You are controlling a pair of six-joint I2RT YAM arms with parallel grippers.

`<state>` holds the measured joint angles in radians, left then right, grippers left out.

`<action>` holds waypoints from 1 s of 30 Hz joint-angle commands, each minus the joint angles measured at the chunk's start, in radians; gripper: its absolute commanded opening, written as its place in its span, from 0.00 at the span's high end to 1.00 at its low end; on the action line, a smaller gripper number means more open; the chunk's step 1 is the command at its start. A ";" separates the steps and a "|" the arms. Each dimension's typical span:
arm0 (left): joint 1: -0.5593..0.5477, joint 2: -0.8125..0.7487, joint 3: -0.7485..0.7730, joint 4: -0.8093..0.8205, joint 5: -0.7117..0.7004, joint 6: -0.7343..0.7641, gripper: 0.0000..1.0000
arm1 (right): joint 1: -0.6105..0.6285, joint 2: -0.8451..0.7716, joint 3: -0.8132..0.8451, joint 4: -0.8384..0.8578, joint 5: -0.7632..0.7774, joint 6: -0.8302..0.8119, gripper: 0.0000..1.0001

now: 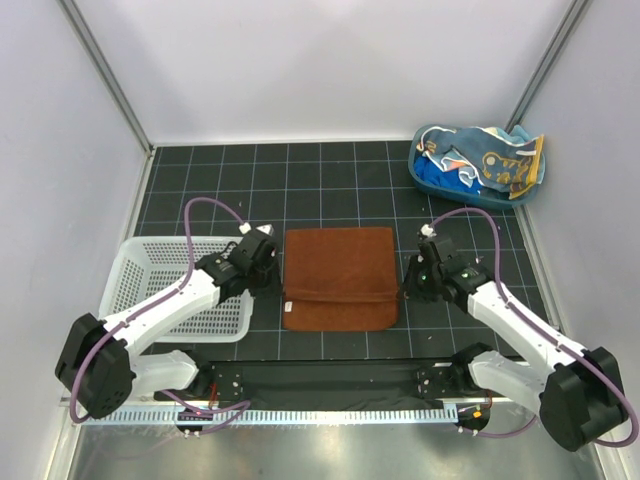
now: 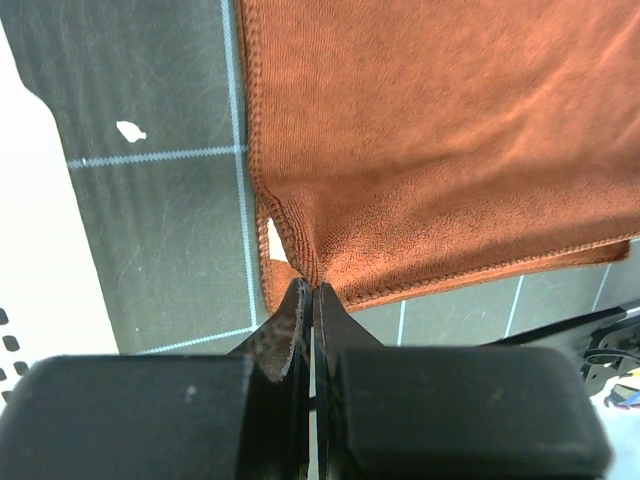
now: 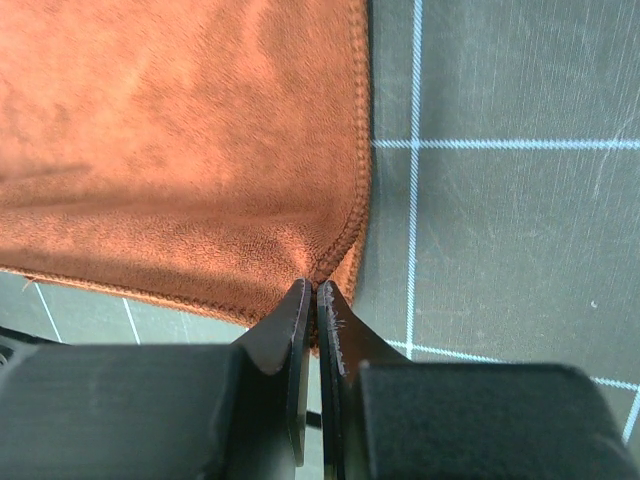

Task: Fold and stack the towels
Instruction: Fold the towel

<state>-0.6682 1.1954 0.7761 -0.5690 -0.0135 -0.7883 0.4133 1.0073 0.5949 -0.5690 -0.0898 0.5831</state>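
Note:
A rust-brown towel [image 1: 340, 275] lies on the dark gridded mat in the middle, its far part doubled over into a flap. My left gripper [image 1: 280, 290] is shut on the towel's left edge, and the wrist view shows the cloth [image 2: 440, 150] pinched at the fingertips [image 2: 300, 300]. My right gripper [image 1: 403, 290] is shut on the right edge, with the same cloth [image 3: 180, 150] bunched between its fingertips [image 3: 330, 300]. More towels [image 1: 490, 160], light blue with orange and yellow spots, lie heaped in the blue tub at the back right.
A white mesh basket [image 1: 140, 270] stands at the left, partly under my left arm. The blue plastic tub [image 1: 430, 175] sits in the back right corner. Grey walls close in the mat on three sides.

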 commanded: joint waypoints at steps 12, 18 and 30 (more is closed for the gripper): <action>-0.042 0.015 -0.038 -0.068 -0.040 -0.048 1.00 | 0.021 0.053 0.008 -0.098 -0.045 0.049 0.96; -0.050 0.032 -0.069 -0.068 -0.016 -0.065 0.97 | 0.024 0.068 -0.021 -0.100 -0.083 0.058 0.88; -0.057 -0.037 -0.009 -0.129 0.010 -0.035 0.60 | 0.025 -0.009 0.064 -0.192 -0.029 0.072 0.59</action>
<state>-0.7219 1.2102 0.7124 -0.6510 -0.0097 -0.8364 0.4351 1.0439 0.5739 -0.7116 -0.1570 0.6495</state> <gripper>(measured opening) 0.387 0.406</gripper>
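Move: A corner of the towel's top layer is pinched in each of my shut hands. My left hand is bound for the near left corner of the layers below, about 5 cm back and some 4 cm down; the white tag is 2 cm back, 4 cm below, and the white basket's middle is about 21 cm left, level ahead. For my right hand the near right corner is about 5 cm back, 4 cm down, with the towel's far right corner roughly 17 cm ahead. I draw both pinched corners back towards my base together, about 4 cm, while lowering them some 3 cm to bring the top layer's edge over the near edge of the towel. The fingers tip back a little, the right ones more, around 13 degrees. Low over the near corners both grippers open to roughly two fifths and let the cloth go. ##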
